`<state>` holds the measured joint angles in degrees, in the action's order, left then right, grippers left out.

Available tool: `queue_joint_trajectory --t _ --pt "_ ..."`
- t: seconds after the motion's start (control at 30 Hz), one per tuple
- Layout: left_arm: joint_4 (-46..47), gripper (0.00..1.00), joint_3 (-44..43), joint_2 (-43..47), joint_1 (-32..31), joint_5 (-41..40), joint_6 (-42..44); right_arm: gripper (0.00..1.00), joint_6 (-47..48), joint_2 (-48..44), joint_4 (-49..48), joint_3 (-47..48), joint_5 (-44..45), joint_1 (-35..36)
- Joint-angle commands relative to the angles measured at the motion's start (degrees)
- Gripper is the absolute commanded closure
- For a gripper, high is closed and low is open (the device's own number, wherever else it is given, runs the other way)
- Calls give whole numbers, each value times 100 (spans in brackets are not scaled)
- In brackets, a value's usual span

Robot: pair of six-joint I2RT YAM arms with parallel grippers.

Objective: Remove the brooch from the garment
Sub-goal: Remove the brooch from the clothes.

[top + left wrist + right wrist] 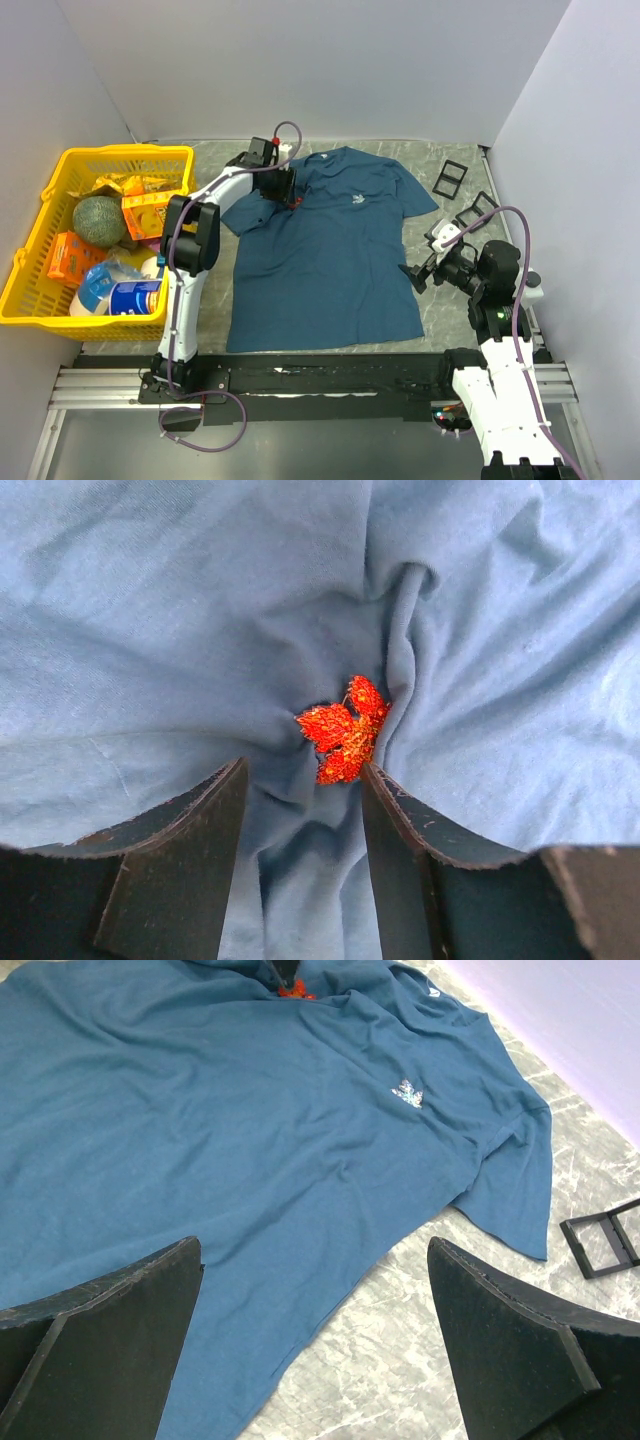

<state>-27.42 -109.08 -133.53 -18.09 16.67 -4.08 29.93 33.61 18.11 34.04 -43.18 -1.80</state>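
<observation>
The dark teal garment point(320, 260) lies flat on the marbled table. A red-orange leaf-shaped brooch point(345, 730) sits on its left shoulder area, with the cloth point(150, 630) puckered into folds around it. My left gripper point(304, 768) is open just short of the brooch, which lies at the tip of the right finger; only bunched cloth lies between the jaws. From above, the left gripper point(290, 190) hangs over the brooch point(296, 203). My right gripper point(312, 1245) is wide open and empty above the garment's point(250, 1140) right hem, far from the brooch point(295, 992).
A small silvery leaf emblem point(357, 201) sits on the chest. A yellow basket point(60, 170) with groceries stands at the left. Black rectangular frames point(450, 177) lie at the back right, close to the right wall.
</observation>
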Motion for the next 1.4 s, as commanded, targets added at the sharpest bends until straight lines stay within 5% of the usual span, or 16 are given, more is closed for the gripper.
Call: queue_joint_trajectory --t 0.0,0.63,0.9,1.37 --pt "123 45 -192 337 -28 48 -164 0 56 14 -79 -47 -68 -39" --pt "158 47 -79 73 -397 -981 74 0 83 14 -71 -47 -68 -31" --pt "457 48 106 478 -397 -612 161 0 83 32 -79 -47 -68 -31" --pt "140 67 -404 47 -371 179 83 0 92 58 -71 -47 -50 -31"
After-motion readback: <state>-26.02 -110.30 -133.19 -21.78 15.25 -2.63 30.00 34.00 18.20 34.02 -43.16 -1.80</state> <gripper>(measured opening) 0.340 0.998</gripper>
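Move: The red brooch lies just off the left hand's half-open fingers, about 3 cm to the right, level in reach and roughly 2 cm below the hand point. The white brooch is some 18 cm to the hand's right and 1 cm farther out, also about 3 cm below. The shirt collar is about 12 cm ahead and 8 cm right. From the right hand the red brooch is roughly 27 cm ahead, 24 cm left and 20 cm below. The left hand slides to the right over the shirt towards the red brooch, low to the cloth and tilting only a few degrees, and after about 1.5 cm all but pauses. It then goes on right to some 3 cm in all, its fingers narrowing from about half open to a third open on either side of the brooch while the hand rises about 1.5 cm at the end; whether both tips grip the brooch can't be seen. ##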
